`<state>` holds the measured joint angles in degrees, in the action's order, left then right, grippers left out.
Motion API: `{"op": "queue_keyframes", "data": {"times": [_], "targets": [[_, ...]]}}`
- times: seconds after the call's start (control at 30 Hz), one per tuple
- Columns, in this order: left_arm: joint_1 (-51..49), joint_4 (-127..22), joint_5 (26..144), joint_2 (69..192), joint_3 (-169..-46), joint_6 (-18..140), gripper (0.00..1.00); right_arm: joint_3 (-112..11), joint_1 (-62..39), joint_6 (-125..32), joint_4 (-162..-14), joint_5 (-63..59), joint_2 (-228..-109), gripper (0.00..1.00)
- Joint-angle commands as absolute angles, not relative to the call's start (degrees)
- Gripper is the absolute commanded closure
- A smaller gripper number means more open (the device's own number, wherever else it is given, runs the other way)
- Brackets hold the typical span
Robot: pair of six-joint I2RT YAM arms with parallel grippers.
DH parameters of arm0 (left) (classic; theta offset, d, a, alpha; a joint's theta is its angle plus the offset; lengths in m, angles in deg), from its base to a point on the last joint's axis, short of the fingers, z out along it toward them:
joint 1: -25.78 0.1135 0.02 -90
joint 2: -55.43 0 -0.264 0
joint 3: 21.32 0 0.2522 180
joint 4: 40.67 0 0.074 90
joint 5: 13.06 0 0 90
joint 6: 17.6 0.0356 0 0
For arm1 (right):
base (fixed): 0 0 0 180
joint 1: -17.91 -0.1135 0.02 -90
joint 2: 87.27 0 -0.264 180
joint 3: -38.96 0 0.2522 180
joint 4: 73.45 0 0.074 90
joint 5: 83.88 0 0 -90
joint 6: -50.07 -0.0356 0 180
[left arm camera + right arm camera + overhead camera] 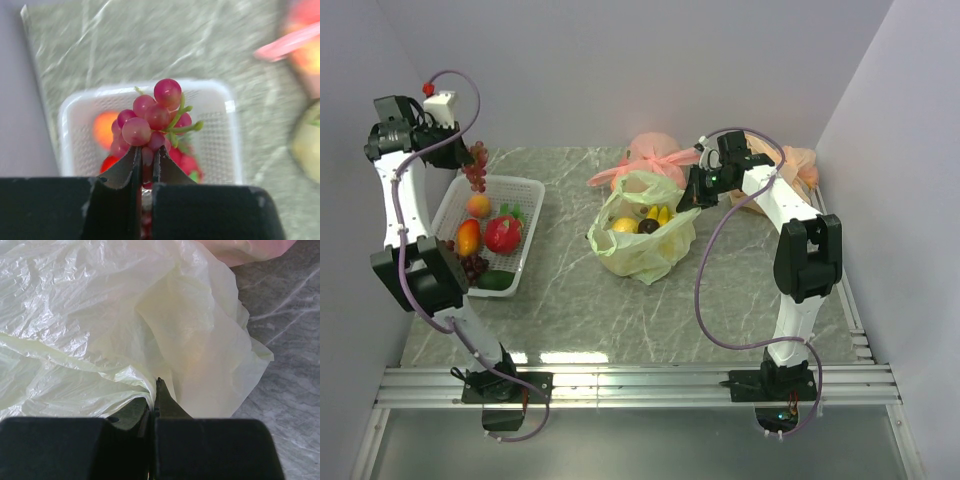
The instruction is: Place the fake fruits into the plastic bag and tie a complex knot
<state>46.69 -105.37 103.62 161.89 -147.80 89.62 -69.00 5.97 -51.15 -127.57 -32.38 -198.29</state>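
Note:
My left gripper (468, 157) (146, 156) is shut on a bunch of pinkish-red grapes (476, 172) (150, 120), which hangs in the air over the far end of the white basket (534, 187) (70, 107). In the basket lie an orange peach (478, 206), a red strawberry-like piece (503, 234), dark purple grapes (472, 266) and a dark green piece (496, 281). The pale-green plastic bag (642, 256) (100, 315) stands open mid-table with yellow bananas (661, 214) and other fruit inside. My right gripper (692, 196) (155, 390) is shut on the bag's right rim.
A pink knotted bag (655, 150) (245, 250) sits behind the green bag at the back wall. An orange-tan knotted bag (801, 166) lies at the back right behind the right arm. Walls close in the left, back and right sides.

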Motion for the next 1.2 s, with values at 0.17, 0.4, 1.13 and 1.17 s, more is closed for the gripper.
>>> {"op": "queue_keyframes", "data": {"times": [0.17,0.4,1.13,1.17], "targets": [[37.75,-99.36,126.76,151.51,-149.96,84.27,1.0,-71.57,6.84,-51.79,-126.68,-34.13,-197.14,1.0],[23.61,-80.93,134.59,144.3,-136.0,78.13,1.0,-71.04,7.28,-52.76,-126.41,-35.63,-196.78,1.0],[-0.22,-90.19,126.62,154.81,-125.51,103.86,0.98,-69.46,8.59,-57.15,-125.18,-42.48,-197.22,1.0],[-0.93,-91.16,125.29,156.23,-127.95,103.87,0.93,-69.81,8.68,-57.07,-125.18,-42.66,-197.4,1.0]]}}
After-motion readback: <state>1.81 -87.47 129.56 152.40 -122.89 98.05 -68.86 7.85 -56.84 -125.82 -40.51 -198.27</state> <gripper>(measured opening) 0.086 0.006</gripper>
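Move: Some 40 cm to the left hand's right lies the green plastic bag, about 11 cm nearer the base and 18 cm lower. The pink bag sits about 17 cm beyond it and 2 cm farther right. Below the left hand by 21 cm, the orange is 1 cm back and 2 cm left, the red pomegranate 8 cm back and 4 cm right. From the right hand, the green bag's middle is about 14 cm left, 5 cm back and 8 cm down. Carrying the bunch of grapes still pinched in its fingers, the left hand sweeps fast to the right, nearly 40 cm, and some 13 cm back, arching first up and then down over the green bag's mouth while turning about 70 degrees clockwise. The right hand keeps its pinch on the bag's rim, easing it up about 2 cm with a slight tilt. ##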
